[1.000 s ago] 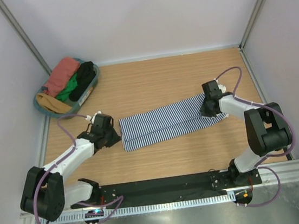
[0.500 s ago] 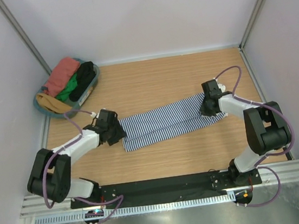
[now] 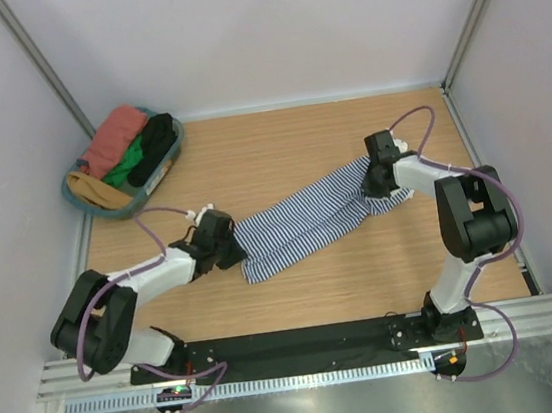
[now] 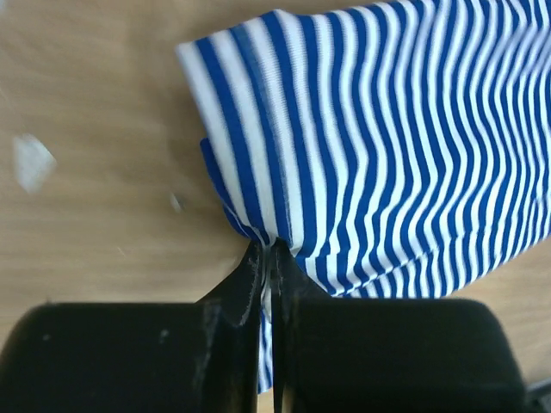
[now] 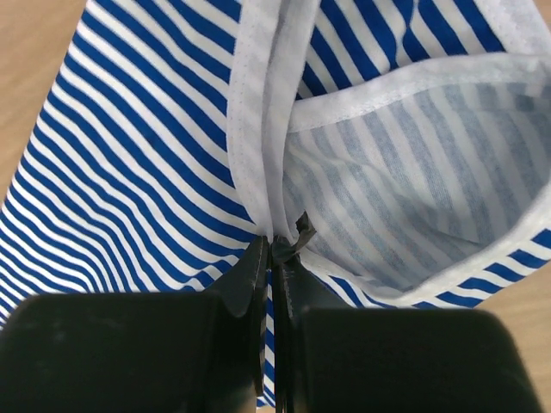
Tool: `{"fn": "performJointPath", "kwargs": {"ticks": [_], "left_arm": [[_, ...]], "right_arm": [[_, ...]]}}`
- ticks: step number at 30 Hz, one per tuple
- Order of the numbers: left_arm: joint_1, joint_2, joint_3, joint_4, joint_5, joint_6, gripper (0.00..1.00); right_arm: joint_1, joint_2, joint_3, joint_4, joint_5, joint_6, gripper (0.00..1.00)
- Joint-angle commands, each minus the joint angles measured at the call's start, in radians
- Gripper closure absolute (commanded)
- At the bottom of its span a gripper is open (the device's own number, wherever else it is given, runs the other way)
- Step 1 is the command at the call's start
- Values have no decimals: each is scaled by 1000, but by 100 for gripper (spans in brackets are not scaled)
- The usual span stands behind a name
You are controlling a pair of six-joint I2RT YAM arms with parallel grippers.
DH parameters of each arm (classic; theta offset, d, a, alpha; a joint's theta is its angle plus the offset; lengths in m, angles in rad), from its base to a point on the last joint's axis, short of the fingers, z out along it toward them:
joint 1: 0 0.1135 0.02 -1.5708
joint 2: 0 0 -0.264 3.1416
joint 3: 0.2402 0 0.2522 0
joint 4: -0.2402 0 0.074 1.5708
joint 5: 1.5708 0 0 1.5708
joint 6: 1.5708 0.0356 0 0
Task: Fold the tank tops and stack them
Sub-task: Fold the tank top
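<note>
A navy-and-white striped tank top (image 3: 303, 221) lies folded into a long strip, slanting across the wooden table from lower left to upper right. My left gripper (image 3: 233, 250) is shut on its lower left end (image 4: 284, 198), the cloth pinched between the fingertips. My right gripper (image 3: 374, 182) is shut on the upper right end, gripping the white trim (image 5: 258, 129) beside an armhole. A rust-red tank top cannot be picked out among the clothes in the basket.
A blue basket (image 3: 171, 154) at the back left holds bunched clothes in pink-red, green, black and tan. Grey walls with metal posts (image 3: 469, 16) close in the table on three sides. The arm bases sit on a black rail (image 3: 303, 346) at the near edge.
The left gripper moved right, opened and closed on the strip's left end. The right gripper moved back and slightly left with its end, so the strip now lies more slanted.
</note>
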Motion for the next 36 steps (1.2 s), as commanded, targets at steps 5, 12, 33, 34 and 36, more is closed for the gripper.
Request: {"fn": "performJointPath", "kwargs": {"ticks": [5, 12, 33, 34, 36], "left_arm": [[-299, -125, -176, -29, -107, -224, 100], [-653, -121, -153, -29, -272, -433, 100], [-981, 128, 104, -63, -564, -656, 57], [-985, 125, 97, -61, -567, -672, 45], [-1002, 116, 84, -63, -582, -688, 36]], "right_arm": [[0, 219, 184, -15, -24, -26, 98], [43, 400, 483, -78, -30, -88, 75], [103, 385, 780, -152, -75, -134, 55], [102, 370, 787, -160, -72, -144, 54], [103, 334, 779, -163, -73, -152, 49]]}}
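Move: The left hand pinches the hem end of the folded tank top; its goal by the table's near edge lies about 18 cm back and 17 to the right. The right hand pinches the neckline end, bound for bare table some 14 cm ahead and 9 left. The tank top's middle is roughly 9 cm ahead and 18 right of the left hand, 5 back and 16 left of the right, all about 1 cm below. Left hand drags its tank-top end back-right about 25 cm, right hand its end forward-left about 17; both open. ##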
